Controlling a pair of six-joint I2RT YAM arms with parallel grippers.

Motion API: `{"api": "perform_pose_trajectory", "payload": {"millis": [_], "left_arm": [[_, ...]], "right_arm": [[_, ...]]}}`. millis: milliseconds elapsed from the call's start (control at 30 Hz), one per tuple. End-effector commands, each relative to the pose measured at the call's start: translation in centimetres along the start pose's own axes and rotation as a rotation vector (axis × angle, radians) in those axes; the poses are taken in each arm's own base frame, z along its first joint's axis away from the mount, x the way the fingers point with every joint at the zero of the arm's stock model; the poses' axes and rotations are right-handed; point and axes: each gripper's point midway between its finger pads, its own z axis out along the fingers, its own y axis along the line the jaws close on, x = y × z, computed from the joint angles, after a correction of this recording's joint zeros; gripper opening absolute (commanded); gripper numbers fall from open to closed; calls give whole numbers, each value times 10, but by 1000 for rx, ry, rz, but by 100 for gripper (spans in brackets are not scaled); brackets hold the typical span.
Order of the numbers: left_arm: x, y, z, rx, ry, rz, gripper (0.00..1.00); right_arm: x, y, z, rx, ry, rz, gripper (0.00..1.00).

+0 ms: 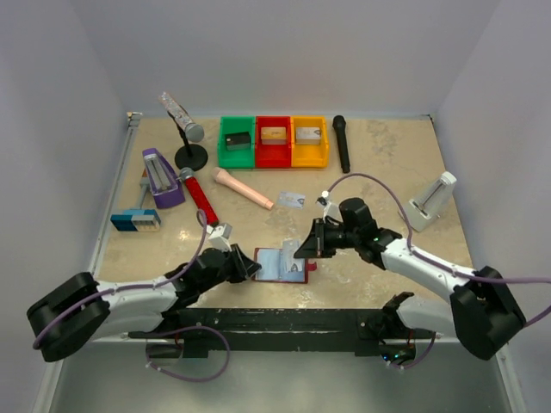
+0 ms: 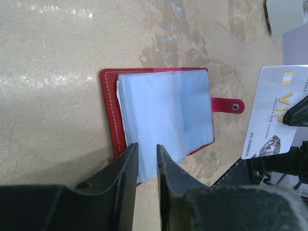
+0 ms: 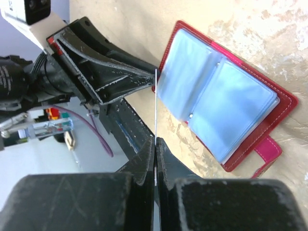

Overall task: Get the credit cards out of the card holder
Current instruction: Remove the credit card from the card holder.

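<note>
The dark red card holder point(image 1: 282, 265) lies open on the table between both arms, its pale blue pockets point(image 2: 163, 110) facing up and its red tab point(image 2: 226, 105) sticking out. My left gripper point(image 2: 147, 151) hovers at the holder's left edge with its jaws a narrow gap apart; blue pocket shows through the gap. Above the holder's right half, my right gripper point(image 3: 155, 142) is shut on a white credit card point(image 2: 276, 115) marked VIP and lifted off the table. This card appears edge-on point(image 3: 155, 106) in the right wrist view. Another credit card point(image 1: 293, 200) lies flat farther back.
Green point(image 1: 235, 142), red point(image 1: 274, 142) and yellow point(image 1: 310, 142) bins stand at the back. A black microphone point(image 1: 342, 144), a red microphone point(image 1: 200, 196), a beige cylinder point(image 1: 244, 188), a stand point(image 1: 191, 157), a purple object point(image 1: 161, 178) and a white stand point(image 1: 430, 202) surround the work area.
</note>
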Motion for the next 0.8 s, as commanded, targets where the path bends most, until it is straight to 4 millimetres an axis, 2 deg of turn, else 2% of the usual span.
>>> {"api": "perform_pose_trajectory", "payload": {"millis": [0, 133, 200, 333, 500, 767], "left_arm": [[-26, -21, -11, 26, -71, 59, 29], [-56, -58, -34, 177, -184, 106, 37], [-67, -76, -48, 262, -228, 126, 49], [-72, -117, -80, 470, -245, 233, 73], [-67, -152, -107, 642, -199, 387, 77], [-30, -185, -120, 884, 11, 455, 77]], "right_arm": [[-15, 26, -26, -13, -61, -156, 0], [-6, 57, -45, -139, -29, -312, 0], [6, 70, -53, -208, 36, -363, 0], [34, 86, -63, -242, 156, -488, 0], [59, 101, -69, -292, 245, -563, 0], [81, 121, -75, -348, 352, -638, 0]]}}
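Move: The right hand already holds the clear VIP card, pinched by its long edge. From the left hand, the card's middle lies about 9 cm to the right, 2 cm ahead and 6 cm higher. The left fingers are some 11 cm left of the right hand, 3 cm back and 7 cm lower. The open card holder's middle is 5 cm left, 2 cm back and 9 cm below the right hand; a loose card lies 19 cm ahead of that hand and 2 cm left. Up first, then back: the right hand keeps its pinch on the card and carries it off the holder towards the near table edge, rising about 8 cm, drawing back 11 and swinging counter-clockwise. The left hand climbs some 18 cm from the holder's left edge, fingers opening wide and tipping up, then drifts back and right, turning clockwise until they face the card, without touching it. ##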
